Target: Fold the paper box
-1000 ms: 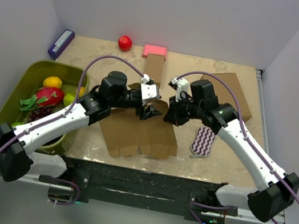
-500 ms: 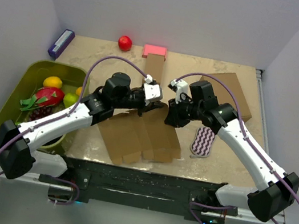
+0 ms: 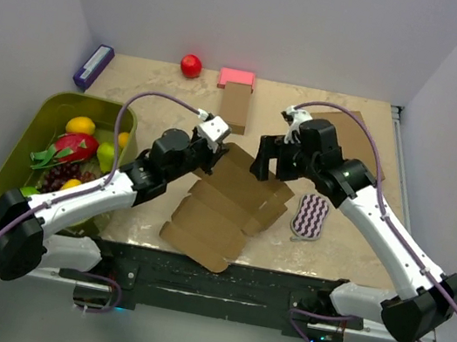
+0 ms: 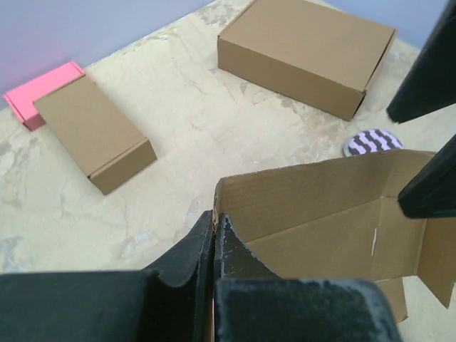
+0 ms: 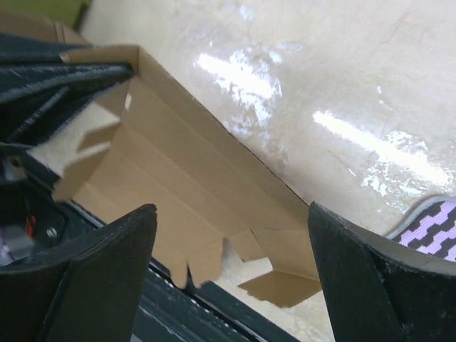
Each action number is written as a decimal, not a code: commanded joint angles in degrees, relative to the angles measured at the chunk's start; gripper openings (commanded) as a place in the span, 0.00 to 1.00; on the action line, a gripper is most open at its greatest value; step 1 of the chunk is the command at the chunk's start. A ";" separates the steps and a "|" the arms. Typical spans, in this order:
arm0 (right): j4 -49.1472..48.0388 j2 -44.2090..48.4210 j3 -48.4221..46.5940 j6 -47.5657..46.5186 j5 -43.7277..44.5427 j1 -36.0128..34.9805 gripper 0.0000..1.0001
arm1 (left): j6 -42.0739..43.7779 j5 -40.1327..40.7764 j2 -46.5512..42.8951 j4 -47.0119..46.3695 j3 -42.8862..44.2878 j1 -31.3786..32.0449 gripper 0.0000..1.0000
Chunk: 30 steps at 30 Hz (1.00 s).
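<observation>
The paper box (image 3: 227, 206) is a flat brown die-cut sheet with flaps, lying slantwise from the table's middle to its near edge. Its far corner is raised. My left gripper (image 3: 216, 153) is shut on that corner; in the left wrist view the jaws (image 4: 214, 222) pinch the sheet's edge (image 4: 320, 206). My right gripper (image 3: 268, 156) hovers open just right of the same corner, touching nothing. In the right wrist view its wide-apart fingers (image 5: 92, 278) frame the paper box (image 5: 192, 178) below, and its gripper point (image 5: 231, 210) is over bare cardboard.
A narrow brown box (image 3: 236, 106) and a pink block (image 3: 237, 77) lie at the back centre, beside a red ball (image 3: 191, 64). A larger brown box (image 3: 366, 146) sits back right. A purple striped pad (image 3: 311, 214) lies right of the sheet. A green fruit bin (image 3: 55, 101) stands left.
The right gripper opened, let go of the sheet and drew back. The left gripper shut on the sheet's corner and shifted left, and the sheet swung toward the near edge.
</observation>
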State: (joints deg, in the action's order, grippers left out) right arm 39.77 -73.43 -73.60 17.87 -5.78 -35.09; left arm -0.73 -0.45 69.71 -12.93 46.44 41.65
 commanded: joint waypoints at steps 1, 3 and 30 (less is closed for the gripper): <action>-10.05 6.10 2.47 9.35 5.61 0.20 0.92 | -9.36 6.50 -3.00 -6.06 -1.87 0.10 0.00; -14.69 8.20 5.56 14.18 5.43 0.20 0.92 | -13.49 9.31 -3.88 -6.49 -3.88 0.01 0.00; -28.52 7.42 21.04 -10.21 -12.66 -0.85 0.87 | -7.36 -25.22 -8.10 -26.97 -23.58 -3.94 0.00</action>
State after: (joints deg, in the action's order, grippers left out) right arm 11.81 -64.45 -52.05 14.09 -12.08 -35.00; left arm -7.94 -22.00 61.76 -38.06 21.10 37.89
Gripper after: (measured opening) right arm 0.886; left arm 0.026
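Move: The left hand already grips the paper box by its raised far-left edge; the box's middle lies about 5 cm back, 7 cm right and 8 cm below it. From the open right hand the middle is some 8 cm back, 6 cm left and 8 cm below. The chequered pad is roughly 14 cm right and 4 cm back of the right hand; the small brown box about 24 cm ahead and 3 cm right of the left, both some 16 cm lower. Left hand keeps pinching the box edge, draws it back about 7 cm and down 5; open right hand bobs. ##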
